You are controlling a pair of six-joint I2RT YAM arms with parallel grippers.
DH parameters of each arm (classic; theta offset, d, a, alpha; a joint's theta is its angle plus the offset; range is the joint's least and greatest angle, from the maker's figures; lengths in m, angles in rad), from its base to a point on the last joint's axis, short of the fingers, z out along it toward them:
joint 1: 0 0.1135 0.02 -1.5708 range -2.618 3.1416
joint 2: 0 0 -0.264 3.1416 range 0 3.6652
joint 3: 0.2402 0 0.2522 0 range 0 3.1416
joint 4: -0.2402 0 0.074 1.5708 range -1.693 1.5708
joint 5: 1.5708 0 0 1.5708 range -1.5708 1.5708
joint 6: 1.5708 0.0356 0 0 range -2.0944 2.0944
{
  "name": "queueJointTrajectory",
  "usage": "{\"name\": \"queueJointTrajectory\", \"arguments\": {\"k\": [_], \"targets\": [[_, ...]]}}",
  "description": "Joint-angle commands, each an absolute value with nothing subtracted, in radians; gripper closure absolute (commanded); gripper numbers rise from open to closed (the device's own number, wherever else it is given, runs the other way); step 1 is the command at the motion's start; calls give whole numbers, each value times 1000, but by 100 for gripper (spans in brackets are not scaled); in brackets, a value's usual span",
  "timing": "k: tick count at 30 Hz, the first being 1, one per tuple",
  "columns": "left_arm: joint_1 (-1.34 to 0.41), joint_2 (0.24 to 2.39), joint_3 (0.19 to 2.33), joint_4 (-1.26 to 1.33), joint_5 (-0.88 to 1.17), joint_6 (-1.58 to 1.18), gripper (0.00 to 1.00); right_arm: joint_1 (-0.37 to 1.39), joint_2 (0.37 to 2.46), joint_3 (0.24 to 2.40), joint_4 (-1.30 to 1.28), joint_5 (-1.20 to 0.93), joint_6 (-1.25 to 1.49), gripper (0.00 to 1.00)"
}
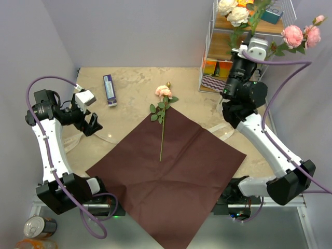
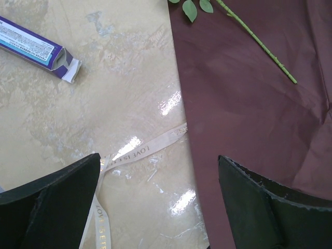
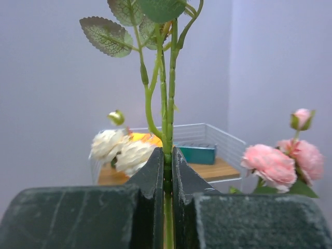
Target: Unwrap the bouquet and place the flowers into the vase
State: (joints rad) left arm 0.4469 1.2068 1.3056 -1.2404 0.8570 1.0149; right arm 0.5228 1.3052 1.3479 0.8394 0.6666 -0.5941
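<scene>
The bouquet is undone: its dark maroon paper (image 1: 176, 166) lies flat on the table. One pink rose (image 1: 163, 92) rests on the paper's far corner, and its stem (image 2: 259, 44) shows in the left wrist view. My right gripper (image 3: 167, 155) is raised by the wire rack and shut on a few thin green stems (image 3: 166, 93) with leaves. Cream roses (image 1: 232, 10) and pink roses (image 1: 298, 33) show up there. My left gripper (image 2: 158, 161) hangs open over the paper's left edge (image 2: 187, 129), holding nothing. The vase is hidden from view.
A cream ribbon (image 2: 150, 145) and clear film lie under the left gripper. A purple box (image 1: 109, 89) lies at the back left. The white wire rack (image 1: 212, 57) with colourful boxes stands at the back right. A can (image 1: 39, 225) sits off the near left corner.
</scene>
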Motion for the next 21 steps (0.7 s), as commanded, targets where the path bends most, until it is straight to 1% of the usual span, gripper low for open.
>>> {"name": "queueJointTrajectory", "arguments": {"k": [1, 6, 8, 14, 21], "targets": [[454, 1207, 1344, -1241, 888, 1032, 0, 502, 1308, 1344, 1198, 747, -752, 100], [456, 1210, 1330, -1239, 896, 1035, 0, 427, 1380, 1384, 1383, 735, -837, 100], [456, 1213, 1338, -1281, 917, 1077, 1, 402, 1426, 1411, 1426, 723, -856, 100], [456, 1233, 1364, -1315, 954, 1104, 0, 347, 1476, 1445, 1453, 712, -850, 100], [456, 1264, 1377, -1315, 942, 1103, 1, 301, 1506, 1508, 1456, 698, -802, 100]]}}
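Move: The vase I'm carrying this rose stem to has its middle about 10 cm ahead of my right hand, straight in line and some 44 cm below, mostly hidden under my arm. The white roses already in the vase stand roughly 14 cm ahead and 5 cm left of my hand, the pink roses about 12 cm ahead and 16 cm right, both near hand height. From my left hand, the vase is about 18 cm ahead, 55 cm right and 12 cm lower. Still pinching the stem upright in shut fingers, I swing my right hand about 8 cm to my right, high above the table, towards the pink roses. On the way I dip back some 2 cm and then come forward about 4 cm, turning the wrist roughly 20 degrees clockwise and tipping the fingers up about 10. ##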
